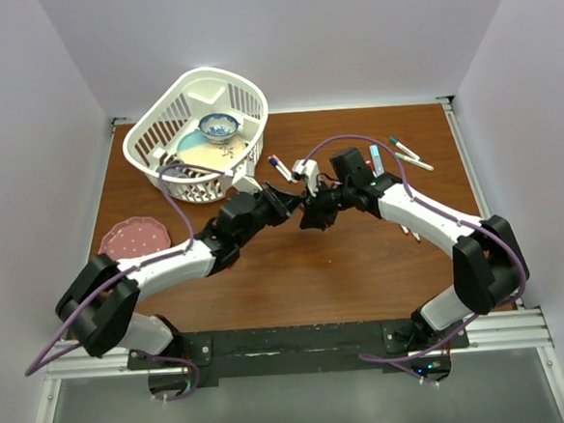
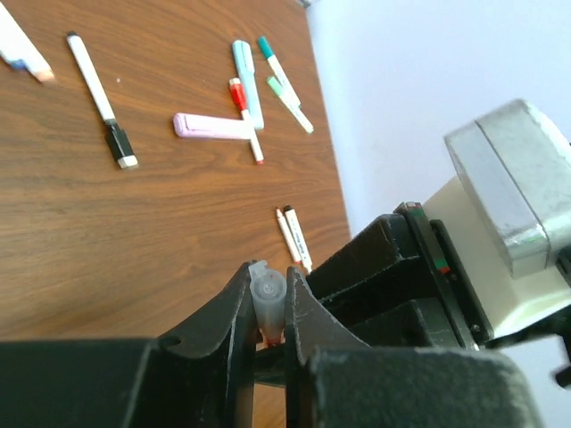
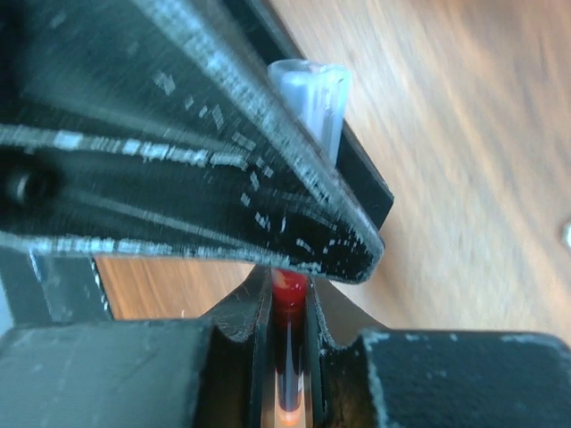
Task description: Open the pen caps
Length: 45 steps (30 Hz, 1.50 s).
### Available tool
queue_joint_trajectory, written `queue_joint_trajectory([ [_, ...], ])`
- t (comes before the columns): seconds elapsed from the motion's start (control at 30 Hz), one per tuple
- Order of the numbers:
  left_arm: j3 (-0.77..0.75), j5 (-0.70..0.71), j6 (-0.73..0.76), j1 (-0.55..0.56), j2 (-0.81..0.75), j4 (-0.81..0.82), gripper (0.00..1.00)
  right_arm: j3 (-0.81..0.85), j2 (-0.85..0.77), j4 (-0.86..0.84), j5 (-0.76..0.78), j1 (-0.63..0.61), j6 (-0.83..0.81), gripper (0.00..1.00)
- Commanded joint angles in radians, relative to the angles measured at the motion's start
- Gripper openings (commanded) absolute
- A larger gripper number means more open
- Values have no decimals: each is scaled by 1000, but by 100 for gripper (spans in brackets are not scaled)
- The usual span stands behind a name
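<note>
Both grippers meet above the middle of the table. My left gripper (image 2: 268,272) is shut on a clear stubby pen cap (image 2: 267,294) that shows red at its lower end. My right gripper (image 3: 287,283) is shut on a thin pen (image 3: 289,357) whose red end touches the underside of the left finger (image 3: 223,169). The same cap (image 3: 314,98) sticks out beyond that finger. I cannot tell whether cap and pen are apart. From above, the left gripper (image 1: 294,199) and right gripper (image 1: 314,210) touch tip to tip.
Loose pens lie on the wood: a white one with a black cap (image 2: 100,98), a pink one (image 2: 214,126), a light-blue one (image 2: 247,80), a red-capped one (image 2: 243,111), teal ones (image 2: 284,85), two white ones (image 2: 293,237). A white basket (image 1: 198,186) holds a bowl (image 1: 219,127). A pink plate (image 1: 134,238) sits left.
</note>
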<state>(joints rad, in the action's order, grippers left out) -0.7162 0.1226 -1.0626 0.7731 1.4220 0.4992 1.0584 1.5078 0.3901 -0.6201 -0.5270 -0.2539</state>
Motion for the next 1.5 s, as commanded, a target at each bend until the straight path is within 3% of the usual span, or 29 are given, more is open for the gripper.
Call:
queue_joint_trajectory([
  [0.0,34,239,33,-213,-214,-40,0,3,-3,101,-7,-5,-59,0],
  [0.1,-24,397,69,-267,-334,-164,0,-3,-4,99,-3,-25,-73,0],
  [0.2,-66,422,121,-313,-402,-207,0,2,2,110,3,-30,-84,0],
  [0.3,-85,335,177,-331,-442,-257,0,3,-8,110,43,-25,-90,0],
  [0.43,-42,26,277,-331,-466,-320,0,3,-23,95,118,51,-68,0],
  [0.57,21,-173,306,-307,-460,-473,0,21,18,114,168,154,-59,0],
  [0.6,67,-166,302,-281,-466,-496,0,29,26,142,168,179,-67,0],
  [0.73,121,130,316,-86,-454,-637,0,44,58,159,233,196,-85,0],
  [1.03,34,434,412,-3,-184,-827,0,55,100,181,289,228,-100,2],
  [1.23,-3,502,463,0,-80,-838,0,58,121,193,345,249,-117,2],
  [1.47,-28,519,506,0,-3,-823,11,68,158,213,411,291,-130,6],
])
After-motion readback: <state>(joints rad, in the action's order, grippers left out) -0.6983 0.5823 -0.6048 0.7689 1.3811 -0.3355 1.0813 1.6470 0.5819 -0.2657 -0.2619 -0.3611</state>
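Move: The left hand grips the clear cap. The loose black cap it is carried to lies about 18 cm to the left, 2 cm back and 18 below, a red cap some 2 cm nearer the base; the pink plate is roughly 23 cm farther left of the black cap. The right hand holds the red pen. The uncapped red-ended marker lies about 23 cm to its right, 4 ahead and 12 below, the white marker 2 cm beyond to the right; the pink highlighter is 12 right, 15 ahead. Still pinching the clear cap, the left fingers pull it off the red pen with a fast jerk, some 20 cm left and 15 up, then drop nearly 30 cm towards the loose caps, rolling about 65 degrees to point down and forward. The right hand keeps the pen, carrying it right 15 cm, down 8 and slightly forward towards the laid-out markers. ##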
